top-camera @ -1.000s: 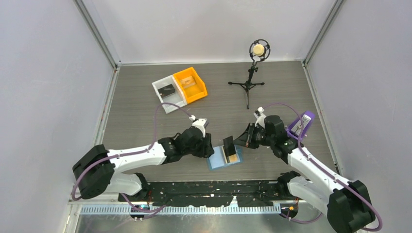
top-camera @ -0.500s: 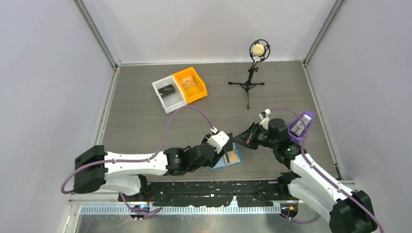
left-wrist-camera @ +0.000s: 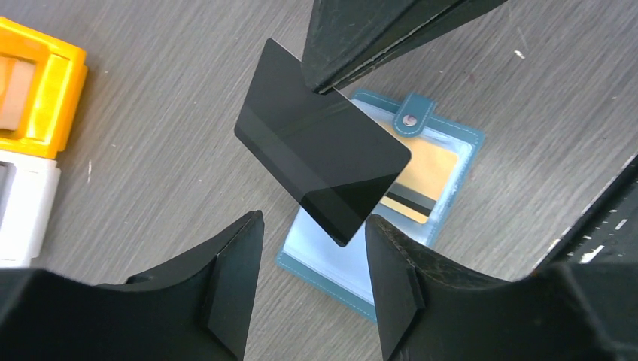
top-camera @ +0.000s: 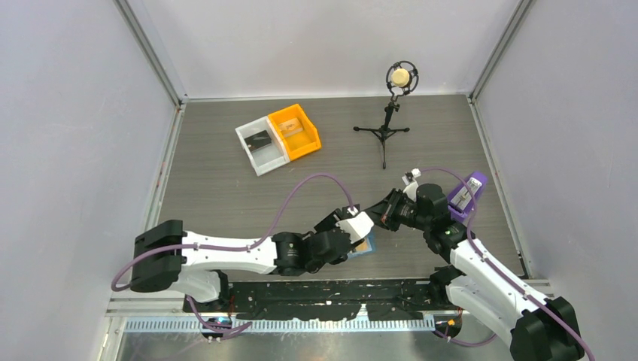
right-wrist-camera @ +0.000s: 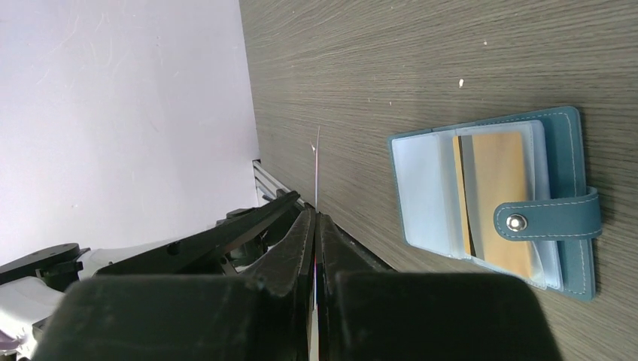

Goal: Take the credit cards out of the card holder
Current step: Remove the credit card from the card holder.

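Observation:
The light-blue card holder [left-wrist-camera: 450,132] lies open on the table, with the tan card [left-wrist-camera: 426,175] in its inner pocket. It also shows in the right wrist view [right-wrist-camera: 569,195], with the tan card [right-wrist-camera: 499,192], and in the top view [top-camera: 366,249]. My right gripper [right-wrist-camera: 316,215] is shut on the black card [left-wrist-camera: 320,161] and holds it in the air above the holder; the card [right-wrist-camera: 317,162] shows edge-on there. My left gripper [left-wrist-camera: 312,280] is open, its fingers on either side of the black card's lower corner without touching it. The two grippers meet in the top view [top-camera: 370,222].
A white bin [top-camera: 261,147] with a dark item and an orange bin [top-camera: 295,130] stand at the back left. A microphone on a tripod [top-camera: 387,120] stands at the back. A purple stand [top-camera: 465,194] is to the right, behind the right arm.
My left arm has swung right and brought its open gripper up to the black card. My right gripper has risen slightly with the card still in it.

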Available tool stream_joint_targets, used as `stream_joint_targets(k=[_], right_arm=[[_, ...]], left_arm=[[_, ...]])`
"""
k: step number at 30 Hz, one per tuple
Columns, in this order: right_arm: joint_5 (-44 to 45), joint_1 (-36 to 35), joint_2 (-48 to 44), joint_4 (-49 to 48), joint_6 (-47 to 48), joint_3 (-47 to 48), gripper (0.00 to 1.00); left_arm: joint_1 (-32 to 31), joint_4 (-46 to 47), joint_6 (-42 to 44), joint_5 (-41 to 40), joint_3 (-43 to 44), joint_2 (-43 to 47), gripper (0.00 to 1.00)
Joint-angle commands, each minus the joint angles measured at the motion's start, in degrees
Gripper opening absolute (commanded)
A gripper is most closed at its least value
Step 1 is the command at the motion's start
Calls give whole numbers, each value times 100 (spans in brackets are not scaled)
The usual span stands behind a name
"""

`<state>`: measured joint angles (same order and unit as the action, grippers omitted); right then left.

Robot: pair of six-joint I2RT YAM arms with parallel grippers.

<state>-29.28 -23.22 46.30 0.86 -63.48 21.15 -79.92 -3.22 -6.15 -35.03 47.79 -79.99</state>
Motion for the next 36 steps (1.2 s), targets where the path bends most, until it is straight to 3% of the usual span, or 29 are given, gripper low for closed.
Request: stream_joint_targets(k=[1, 8, 15, 18, 23, 31, 36], right_arm=[[-96, 20, -119, -298, -140, -26, 5], [-94, 20, -102, -468, -286, -134, 5], [-119, 20, 98, -792, -365, -271, 5], [-97, 20, 126, -810, -182, -218, 8], [178, 55, -50, -312, 585, -36, 36], [411, 99, -878, 392, 2332, 408, 50], [384, 99, -1694, 394, 3070, 430, 55]], left_arm=[[-23, 257, 167, -303, 219, -128, 54], [-50, 417, 217, -340, 235, -354, 46], [-112, 547, 283, -769, 304, -428, 11], [-112, 436, 144, -704, 310, -438, 0], [50, -37, -316, -57, 357, -351, 0], [736, -532, -1196, 1544, 105, 290, 0], [1210, -108, -1894, 2753, -431, 922, 0]])
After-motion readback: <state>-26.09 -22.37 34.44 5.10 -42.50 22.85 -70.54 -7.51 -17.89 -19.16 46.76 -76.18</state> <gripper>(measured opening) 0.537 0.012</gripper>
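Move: The black card, held at its edge by the right hand, is about 3 cm ahead of the left hand, 2 cm to its right and 1 cm lower; from the right hand the card's middle lies some 1 cm ahead, 2 cm left and 2 cm down. The open card holder lies about 8 cm below the left hand, level and 1 cm right; its gold card is 1 cm ahead and 3 cm right, at that same depth. Sinking barely 2 cm with its half-open fingers astride the black card's free side, the left hand shuts them and pinches the card, then holds on while its fingers start to tip down. Only then does the right hand open, let go of the card and back off up and to the right, rising about 4 cm from its low point as its fingers tilt up some 25 degrees. ##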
